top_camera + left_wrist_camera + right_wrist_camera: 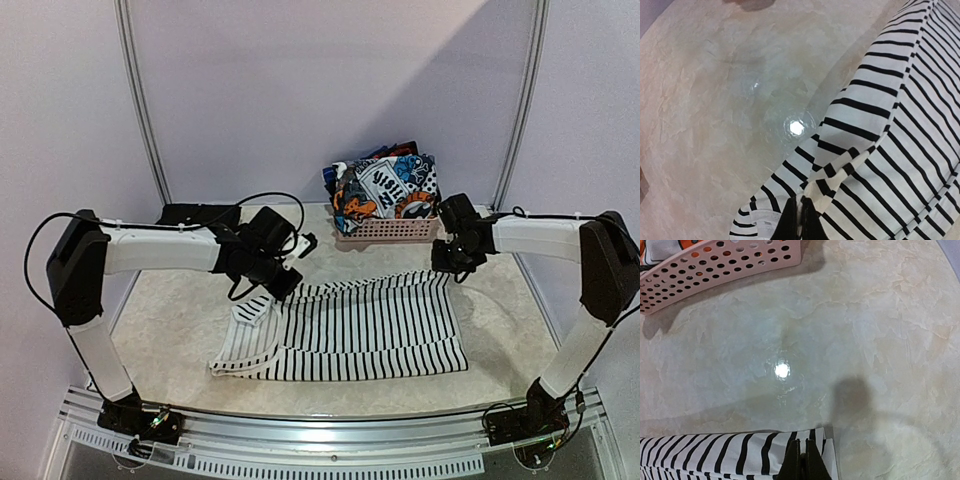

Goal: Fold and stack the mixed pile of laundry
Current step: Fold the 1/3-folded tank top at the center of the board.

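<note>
A white garment with thin black stripes (360, 330) lies spread on the table, its far edge lifted. My left gripper (283, 283) is shut on the far left corner of this striped garment (875, 150), the cloth pinched between its dark fingers (812, 222). My right gripper (457, 262) is shut on the far right corner of the striped garment (730, 455), its fingers (815, 462) pressed together on the hem. The rest of the laundry pile (385, 188), with a busy blue, orange, white and black print on top, sits in the pink basket (390, 231).
The pink latticed basket (715, 265) stands at the back of the table, just behind my right gripper. A black garment (190, 213) lies at the back left behind the left arm. Grey curtain walls close in the table on three sides.
</note>
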Controlling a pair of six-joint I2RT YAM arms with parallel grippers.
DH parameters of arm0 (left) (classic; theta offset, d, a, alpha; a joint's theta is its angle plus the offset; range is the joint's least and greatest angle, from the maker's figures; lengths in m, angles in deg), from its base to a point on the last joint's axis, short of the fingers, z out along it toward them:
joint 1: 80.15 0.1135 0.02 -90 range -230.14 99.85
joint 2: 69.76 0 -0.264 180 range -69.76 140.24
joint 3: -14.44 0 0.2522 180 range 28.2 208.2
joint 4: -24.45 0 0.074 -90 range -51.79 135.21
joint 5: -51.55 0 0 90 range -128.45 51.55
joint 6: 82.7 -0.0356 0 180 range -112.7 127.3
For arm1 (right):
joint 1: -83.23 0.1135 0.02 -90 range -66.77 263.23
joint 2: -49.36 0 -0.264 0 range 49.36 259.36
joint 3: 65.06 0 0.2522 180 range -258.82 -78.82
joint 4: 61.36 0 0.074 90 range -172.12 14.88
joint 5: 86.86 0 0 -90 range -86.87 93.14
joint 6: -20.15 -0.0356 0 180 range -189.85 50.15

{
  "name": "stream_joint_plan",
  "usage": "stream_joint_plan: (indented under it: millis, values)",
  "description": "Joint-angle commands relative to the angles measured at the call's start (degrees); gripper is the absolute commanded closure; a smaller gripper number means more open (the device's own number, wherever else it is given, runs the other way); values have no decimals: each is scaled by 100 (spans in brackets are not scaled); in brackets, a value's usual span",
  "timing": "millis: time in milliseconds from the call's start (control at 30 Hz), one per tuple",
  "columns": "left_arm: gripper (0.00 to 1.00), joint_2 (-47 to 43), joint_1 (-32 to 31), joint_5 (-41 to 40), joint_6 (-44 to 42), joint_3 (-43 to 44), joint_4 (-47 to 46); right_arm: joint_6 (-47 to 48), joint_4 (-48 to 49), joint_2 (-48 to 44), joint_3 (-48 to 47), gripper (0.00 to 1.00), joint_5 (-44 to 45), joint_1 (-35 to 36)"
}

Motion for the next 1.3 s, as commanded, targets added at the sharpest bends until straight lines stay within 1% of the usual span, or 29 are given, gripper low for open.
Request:
stream_joint_plan:
  millis: [0, 167, 433, 867, 1133, 1267]
  values:
    - [100, -194, 15, 119, -27, -179, 139, -121, 283, -439, 372, 100, -184, -30]
    - [100, -232, -72, 148, 59, -344, 84, -181, 496, -745, 836, 100, -437, -27]
    - [100, -272, -273, -11, 193, -553, -17, -317, 677, -889, 1341, 100, -633, -30]
    - [100, -499, -655, -531, 432, -691, 256, -375, 518, -1475, 1825, 100, -650, 141]
    - [100, -469, -712, -705, 561, -765, 296, -441, 582, -1433, 2092, 100, -571, 271]
    - [100, -409, -725, -759, 583, -841, 237, -462, 646, -1601, 2285, 100, -560, 268]
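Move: The tank top's already folded near band, where the held far edge is being taken, lies about 12 cm straight back from the left hand and some 17 cm straight back from the right, about 7 cm below both. The loose strap end sits roughly 8 cm to the left hand's left, level with it and 7 cm down. The laundry basket is about 18 cm ahead of the right hand and 13 cm to its left, about 3 cm lower. The tank top's far edge, still pinched at two points by the nearly shut grippers, is drawn back over the garment towards the folded near band. The right hand brings its end about 8 cm back and ends 3 cm lower after a brief lift midway; the left comes back about 5 cm, ending a little lower too. Both keep their hold, wrists barely turning. ##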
